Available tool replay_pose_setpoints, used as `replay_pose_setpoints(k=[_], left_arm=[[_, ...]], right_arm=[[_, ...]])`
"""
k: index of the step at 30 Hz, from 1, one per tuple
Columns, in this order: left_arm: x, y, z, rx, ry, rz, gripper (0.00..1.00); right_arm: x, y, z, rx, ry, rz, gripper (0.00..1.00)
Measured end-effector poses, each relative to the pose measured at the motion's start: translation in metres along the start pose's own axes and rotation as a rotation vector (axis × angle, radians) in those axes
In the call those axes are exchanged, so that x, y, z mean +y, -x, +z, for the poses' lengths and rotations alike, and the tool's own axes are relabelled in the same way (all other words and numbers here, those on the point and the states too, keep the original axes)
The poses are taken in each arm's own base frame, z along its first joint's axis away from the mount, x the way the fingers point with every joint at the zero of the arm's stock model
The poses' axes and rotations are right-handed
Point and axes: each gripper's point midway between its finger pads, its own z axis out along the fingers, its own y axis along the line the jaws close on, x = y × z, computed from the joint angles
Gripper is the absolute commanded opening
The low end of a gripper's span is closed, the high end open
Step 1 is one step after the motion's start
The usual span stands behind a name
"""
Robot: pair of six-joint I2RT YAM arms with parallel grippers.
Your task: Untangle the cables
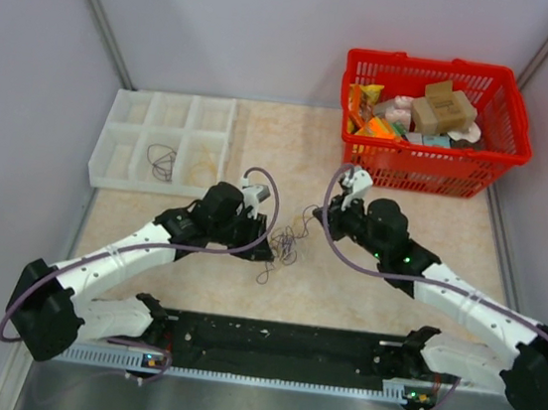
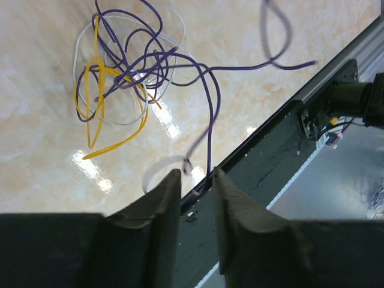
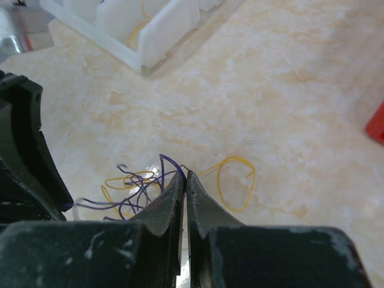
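Note:
The cables [image 1: 284, 241] lie as a small tangle of purple, yellow and whitish strands on the table between both grippers. In the left wrist view the tangle [image 2: 120, 78] sits ahead, and one purple strand [image 2: 210, 120] trails down into the gap of my left gripper [image 2: 197, 175]. Its jaws stand apart around that strand without pinching it. My right gripper [image 3: 185, 174] is shut, its tips pinching a purple cable [image 3: 171, 161] at the tangle's edge. A loose yellow loop [image 3: 237, 183] lies just right of those tips. From above, the left gripper [image 1: 264, 252] is left of the tangle and the right gripper [image 1: 321, 217] is to its upper right.
A white compartment tray [image 1: 122, 141] at the back left holds a dark cable [image 1: 162, 161] and a yellow one [image 1: 201, 168]. A red basket [image 1: 428, 169] of packages stands at the back right. The black base rail [image 2: 264, 162] runs along the near edge.

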Motion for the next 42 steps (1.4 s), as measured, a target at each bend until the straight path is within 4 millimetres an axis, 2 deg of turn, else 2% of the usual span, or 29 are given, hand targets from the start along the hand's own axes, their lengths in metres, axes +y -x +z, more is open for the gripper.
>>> replay_pose_setpoints(k=[2, 5, 12, 18, 21, 25, 31, 35, 39, 42], left_arm=[[0.002, 0.000, 0.001, 0.003, 0.007, 0.000, 0.55], [0.002, 0.001, 0.002, -0.001, 0.007, 0.000, 0.59], [-0.002, 0.006, -0.004, -0.031, 0.000, 0.014, 0.62], [-0.023, 0.030, -0.031, -0.164, -0.050, 0.076, 0.66], [-0.035, 0.042, -0.046, -0.241, -0.084, 0.108, 0.69], [-0.048, 0.054, -0.061, -0.324, -0.127, 0.139, 0.73], [-0.080, 0.080, -0.092, -0.491, -0.242, 0.204, 0.76], [-0.094, 0.092, -0.106, -0.563, -0.291, 0.227, 0.77], [-0.103, 0.097, -0.110, -0.580, -0.325, 0.242, 0.77], [-0.117, 0.102, -0.111, -0.578, -0.388, 0.261, 0.77]], right_arm=[[-0.002, 0.016, -0.013, -0.020, -0.031, 0.001, 0.00], [-0.002, 0.052, -0.033, -0.079, -0.064, -0.001, 0.00], [0.023, 0.183, -0.093, -0.326, -0.035, -0.012, 0.00], [0.057, 0.287, -0.145, -0.524, 0.068, -0.015, 0.00], [0.078, 0.330, -0.165, -0.606, 0.148, -0.021, 0.00], [0.095, 0.364, -0.180, -0.663, 0.215, -0.023, 0.00], [0.118, 0.414, -0.202, -0.756, 0.308, -0.023, 0.00], [0.128, 0.449, -0.228, -0.851, 0.343, -0.038, 0.00], [0.136, 0.474, -0.259, -0.947, 0.368, -0.071, 0.00], [0.137, 0.479, -0.266, -0.976, 0.366, -0.087, 0.00]])
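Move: The right hand, shut on a purple strand, has the cable tangle about 8 cm back, 6 cm to its left and 13 cm below. The yellow loop shows some 3 cm back and 4 cm left of that hand, near table level; the red basket's middle is roughly 21 cm ahead and 22 cm right. The left hand, its fingers already parting at the purple cable, has the tangle about 3 cm ahead, 3 cm right and 8 cm below. Keeping its pinch on the purple strand, the right hand hauls it fast and high, some 55 cm up, easing back about 12 cm and slightly right as its fingers swing to point upward. The left fingers open wide and come free of the cable; after a brief pause that hand rises about 19 cm, tipping its fingers up to about level. ##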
